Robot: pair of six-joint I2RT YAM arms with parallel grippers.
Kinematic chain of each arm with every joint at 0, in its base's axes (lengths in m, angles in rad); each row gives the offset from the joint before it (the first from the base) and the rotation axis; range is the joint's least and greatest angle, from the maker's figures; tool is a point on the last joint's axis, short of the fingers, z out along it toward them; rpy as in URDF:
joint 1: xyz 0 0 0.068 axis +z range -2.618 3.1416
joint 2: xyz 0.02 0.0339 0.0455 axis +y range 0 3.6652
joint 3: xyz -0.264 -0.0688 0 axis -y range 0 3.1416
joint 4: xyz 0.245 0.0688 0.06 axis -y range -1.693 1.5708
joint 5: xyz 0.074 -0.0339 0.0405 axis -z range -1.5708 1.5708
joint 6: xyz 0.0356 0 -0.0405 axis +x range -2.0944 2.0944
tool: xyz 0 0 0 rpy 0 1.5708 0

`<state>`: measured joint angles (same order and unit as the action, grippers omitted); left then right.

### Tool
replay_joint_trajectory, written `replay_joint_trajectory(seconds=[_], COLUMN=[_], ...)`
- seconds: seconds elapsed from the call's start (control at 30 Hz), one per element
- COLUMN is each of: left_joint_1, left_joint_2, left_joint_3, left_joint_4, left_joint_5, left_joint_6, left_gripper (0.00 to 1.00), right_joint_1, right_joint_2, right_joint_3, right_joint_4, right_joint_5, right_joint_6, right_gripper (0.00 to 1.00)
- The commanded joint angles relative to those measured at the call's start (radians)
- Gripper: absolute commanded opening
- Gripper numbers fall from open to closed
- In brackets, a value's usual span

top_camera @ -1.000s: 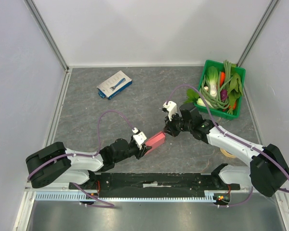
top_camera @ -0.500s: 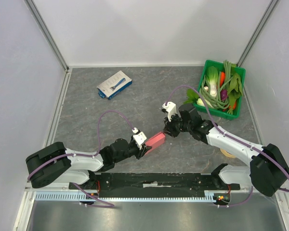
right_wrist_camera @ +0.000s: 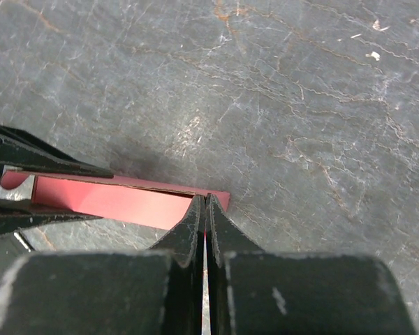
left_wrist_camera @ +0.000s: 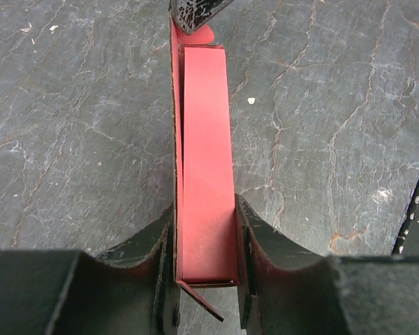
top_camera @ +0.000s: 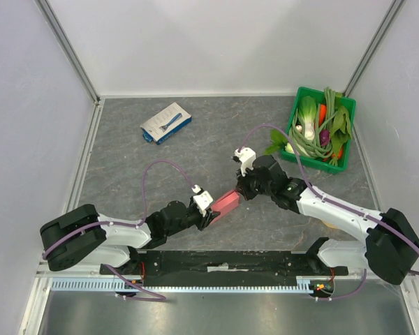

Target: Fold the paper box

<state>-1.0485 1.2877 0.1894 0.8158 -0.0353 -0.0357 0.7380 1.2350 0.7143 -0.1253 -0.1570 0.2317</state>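
Note:
The pink-red paper box (top_camera: 225, 202) is held just above the grey table between the two arms, as a long narrow sleeve. My left gripper (top_camera: 211, 213) is shut on its near end, one finger against each long side (left_wrist_camera: 204, 209), and a small flap hangs loose below. In the left wrist view the box (left_wrist_camera: 206, 160) runs away from me to the right gripper's fingertips (left_wrist_camera: 192, 14). My right gripper (top_camera: 239, 192) is shut at the box's far end (right_wrist_camera: 205, 199), with a thin red edge pinched between its fingers. In the right wrist view the box (right_wrist_camera: 119, 199) stretches left.
A white-and-blue box (top_camera: 166, 123) lies at the back left of the table. A green basket (top_camera: 313, 163) full of vegetables stands at the back right. A tape roll (top_camera: 328, 222) peeks out under the right arm. Grey walls close in both sides.
My right gripper has stayed shut at the box's far end and shifted slightly. The left gripper and the box have stayed in place.

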Motion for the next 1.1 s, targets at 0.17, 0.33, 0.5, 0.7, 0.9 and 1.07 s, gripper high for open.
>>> replay_joint_trajectory(seconds=[0.17, 0.33, 0.5, 0.7, 0.9, 1.07], left_joint_1=[0.004, 0.004, 0.004, 0.004, 0.004, 0.004], left_joint_2=[0.004, 0.009, 0.024, 0.045, 0.067, 0.105], left_joint_3=[0.013, 0.015, 0.018, 0.03, 0.079, 0.133], left_joint_4=[0.056, 0.059, 0.065, 0.074, 0.051, 0.019], left_joint_5=[-0.029, -0.031, -0.035, -0.06, -0.118, -0.13], left_joint_6=[0.034, 0.034, 0.034, 0.034, 0.068, 0.051], left_gripper=[0.1, 0.1, 0.1, 0.11, 0.14, 0.27], right_joint_1=[0.112, 0.123, 0.173, 0.302, 0.37, 0.394], right_joint_2=[-0.109, -0.15, -0.201, -0.265, -0.327, -0.315], right_joint_3=[-0.156, -0.248, -0.349, -0.472, -0.565, -0.581], right_joint_4=[0.139, 0.231, 0.332, 0.461, 0.532, 0.598], right_joint_5=[0.181, 0.209, 0.324, 0.529, 0.683, 0.752], right_joint_6=[0.129, 0.139, 0.161, 0.143, 0.169, 0.189], right_gripper=[0.0, 0.0, 0.0, 0.0, 0.0, 0.0])
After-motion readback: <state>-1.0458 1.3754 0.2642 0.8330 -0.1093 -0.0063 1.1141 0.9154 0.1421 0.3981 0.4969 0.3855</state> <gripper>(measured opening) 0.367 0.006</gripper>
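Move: The paper box's middle lies about 5 cm back, 4 cm left and 3 cm below the right hand, whose shut fingertips are at the flap on the box's outer right end. The left gripper, holding the opposite end, is some 8 cm back and 9 cm to the left of the right hand. The green crate stands roughly 20 cm ahead and 26 cm to the right of the right hand. From the left hand, the box's middle is about 3 cm ahead and 5 cm right. The right fingertips come free of the box's end flap and, still shut, swing back and to the right around the outer end, then down as well, about 4 cm each way; the wrist turns some 25 degrees, clockwise with the fingertips tipping up. The left hand keeps its pinch on the near end, edges slightly right, then carries the box forward about 2.5 cm at the last. ##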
